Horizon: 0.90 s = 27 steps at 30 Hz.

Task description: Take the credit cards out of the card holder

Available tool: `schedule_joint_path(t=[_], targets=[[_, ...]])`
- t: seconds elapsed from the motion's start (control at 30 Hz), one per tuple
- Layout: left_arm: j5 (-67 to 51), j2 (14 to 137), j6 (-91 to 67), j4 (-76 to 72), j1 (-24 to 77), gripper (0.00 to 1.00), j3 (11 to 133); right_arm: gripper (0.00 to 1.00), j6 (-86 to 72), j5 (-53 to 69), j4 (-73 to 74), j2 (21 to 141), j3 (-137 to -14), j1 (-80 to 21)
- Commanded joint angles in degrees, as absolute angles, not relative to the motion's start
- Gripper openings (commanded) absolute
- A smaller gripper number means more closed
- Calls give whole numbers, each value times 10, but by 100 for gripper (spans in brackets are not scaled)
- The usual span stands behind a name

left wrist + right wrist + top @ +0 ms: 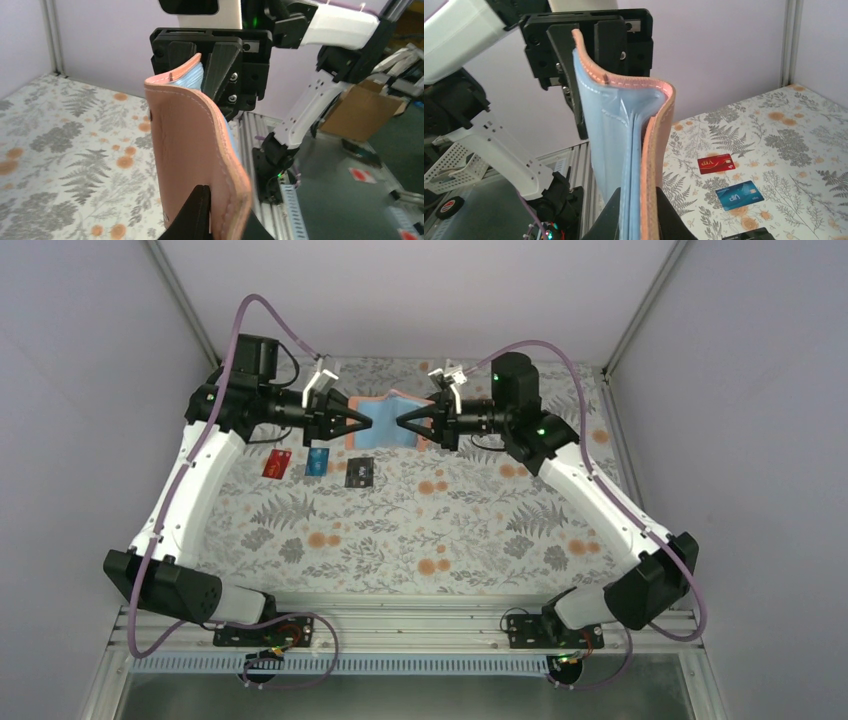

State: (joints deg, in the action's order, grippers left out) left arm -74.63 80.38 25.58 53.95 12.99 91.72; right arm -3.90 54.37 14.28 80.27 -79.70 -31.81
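The card holder [385, 424], tan outside and light blue inside, hangs in the air between both grippers. My left gripper [366, 425] is shut on its left edge and my right gripper [404, 425] is shut on its right edge. In the left wrist view the tan outer face [192, 145] rises from my left gripper [225, 215]. In the right wrist view the blue lining [606, 140] stands up from my right gripper [640, 215]. The credit cards lie flat on the table: red [278, 463], blue [318, 462] and black [360, 473]. The red card [716, 163] and the blue card [740, 195] also show in the right wrist view.
A fern-patterned cloth [420, 520] covers the table. Pale walls [90, 390] close in the left, right and back sides. An aluminium rail [400, 625] with both arm bases runs along the near edge.
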Motion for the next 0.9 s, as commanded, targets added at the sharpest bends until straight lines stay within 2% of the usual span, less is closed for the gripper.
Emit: schedule_joint_path(t=[0.0, 0.07, 0.1, 0.17, 0.33, 0.53, 0.67, 0.8, 0.87], targets=[[-685, 799, 227, 490, 139, 20, 900, 4, -50, 531, 126, 818, -832, -357], [-628, 801, 205, 470, 141, 55, 893, 4, -63, 511, 122, 815, -834, -359], [-603, 802, 201, 466, 143, 67, 891, 4, -68, 503, 121, 814, -835, -359], [-574, 804, 200, 464, 147, 75, 889, 4, -77, 503, 122, 816, -840, -360], [-570, 802, 213, 470, 155, 78, 887, 4, -83, 489, 132, 817, -846, -361], [-652, 805, 305, 556, 158, 100, 922, 4, -83, 445, 153, 822, -864, -361], [-646, 801, 322, 574, 157, 100, 951, 4, -86, 427, 163, 823, -864, -362], [-511, 810, 220, 483, 163, 99, 918, 4, -94, 465, 155, 830, -872, -363], [-478, 817, 211, 471, 172, 92, 907, 4, -91, 467, 159, 829, -872, -364]])
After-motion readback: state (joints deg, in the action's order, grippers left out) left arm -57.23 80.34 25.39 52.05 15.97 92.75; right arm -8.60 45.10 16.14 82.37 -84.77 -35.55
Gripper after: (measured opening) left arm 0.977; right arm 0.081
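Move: Both hands grip the opened card holder in the air: its middle is about 4 cm to the left hand's right and 3 cm to the right hand's left, level with both. On the table some 38 cm below lie the black card, about 22 cm ahead and 6 cm left of the left hand, and the blue card, 24 cm ahead and 17 cm left of that hand. Left hand opens wide, freeing the holder, moving forward and down about 4 cm; right keeps hold, shifting left. ##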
